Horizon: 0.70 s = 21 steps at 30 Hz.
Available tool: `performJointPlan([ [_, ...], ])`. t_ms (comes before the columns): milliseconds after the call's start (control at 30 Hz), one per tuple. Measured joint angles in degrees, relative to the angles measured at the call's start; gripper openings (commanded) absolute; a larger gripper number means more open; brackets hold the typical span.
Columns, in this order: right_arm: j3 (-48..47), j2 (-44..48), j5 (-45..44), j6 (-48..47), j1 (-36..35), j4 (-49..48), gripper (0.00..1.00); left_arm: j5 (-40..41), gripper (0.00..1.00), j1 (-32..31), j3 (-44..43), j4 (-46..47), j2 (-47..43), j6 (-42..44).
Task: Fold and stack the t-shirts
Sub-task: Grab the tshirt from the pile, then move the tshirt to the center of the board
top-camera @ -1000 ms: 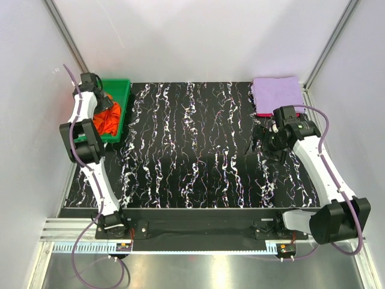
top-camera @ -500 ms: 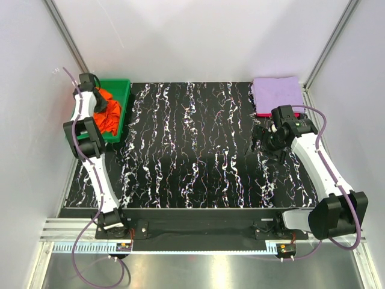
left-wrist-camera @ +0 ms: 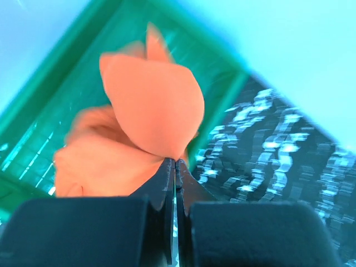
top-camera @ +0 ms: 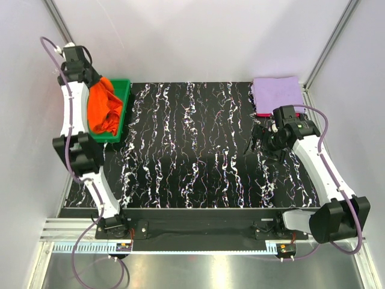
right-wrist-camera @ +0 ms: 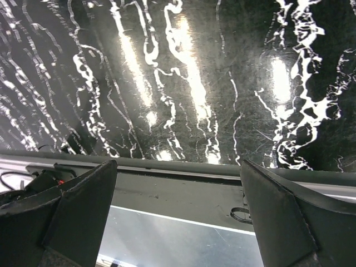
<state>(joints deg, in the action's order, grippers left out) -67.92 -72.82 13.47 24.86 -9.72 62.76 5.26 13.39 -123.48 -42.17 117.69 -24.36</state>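
The orange-red t-shirt (top-camera: 102, 109) hangs in a bunch from my left gripper (top-camera: 90, 81), which is raised over the green tray (top-camera: 122, 90) at the back left. In the left wrist view that gripper (left-wrist-camera: 175, 161) is shut on a pinch of the orange-red t-shirt (left-wrist-camera: 150, 114), and the rest trails down into the tray (left-wrist-camera: 50, 100). At the back right the lavender t-shirt (top-camera: 277, 93) lies folded on the crimson-pink t-shirt (top-camera: 263, 114), of which only an edge shows. My right gripper (top-camera: 263, 138) hovers just in front of that stack, open (right-wrist-camera: 178, 189) and empty.
The black marbled table (top-camera: 198, 150) stretches between the tray and the stack. White walls with metal posts close in the back and both sides. The right wrist view looks down on the table's near edge and the metal rail (right-wrist-camera: 183, 222).
My left gripper has shut on the orange-red t-shirt in the tray and lifted it up and back, so the cloth now hangs from it. The right arm has barely moved.
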Motion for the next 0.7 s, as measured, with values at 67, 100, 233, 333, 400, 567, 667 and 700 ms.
performJointPlan([
  [67, 0.0, 0.9, 0.7, -0.2, 0.0, -0.1, 1.00, 0.4, 0.00, -0.8, 1.0, 0.3, -4.9, 0.2],
  [100, 0.0, 1.4, 1.2, -0.3, 0.0, -0.2, 1.00, 0.7, 0.00, -1.0, 2.4, 0.9, -7.8, 0.3],
  [233, 0.0, 2.5, 2.2, -0.4, 0.0, -0.7, 1.00, 1.2, 0.00, -2.0, 6.1, 1.0, -15.6, 0.4],
  [333, 0.0, 3.0, 2.8, -0.4, 0.0, -1.3, 1.00, 0.9, 0.00, -3.5, 6.4, -0.1, -18.4, 0.3],
  [400, 0.2, 3.3, 3.4, -0.4, 0.0, -1.7, 1.00, 0.5, 0.00, -5.5, 5.6, -1.9, -19.6, 0.0],
  [567, 0.5, 3.5, 5.0, -0.7, 0.0, -1.7, 1.00, -5.2, 0.00, -13.5, 1.0, -4.4, -23.7, -3.6],
  [667, 0.5, 3.5, 6.2, -0.8, 0.0, -1.9, 1.00, -9.8, 0.00, -18.8, 1.0, -4.0, -29.0, -5.5],
  [700, 0.5, 3.5, 6.6, -0.9, 0.0, -1.9, 1.00, -11.2, 0.00, -20.8, 0.9, -4.1, -31.2, -6.0],
])
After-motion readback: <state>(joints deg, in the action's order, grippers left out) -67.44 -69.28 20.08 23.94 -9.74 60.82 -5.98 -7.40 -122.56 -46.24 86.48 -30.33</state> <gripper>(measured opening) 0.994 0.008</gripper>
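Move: The left hand already holds the orange t-shirt, whose hanging middle is about 12 cm below and 5 cm back, 1 cm right. The open table middle lies roughly 41 cm right, 20 cm back and 23 cm below; the green bin's centre is about 5 cm back, 2 cm left and 22 cm below. From the right hand, the table middle is some 9 cm ahead, 26 cm left, 15 cm below. Keeping its pinch, the left hand hoists the t-shirt some 25 cm, swinging right and back, fingers tilting up. ##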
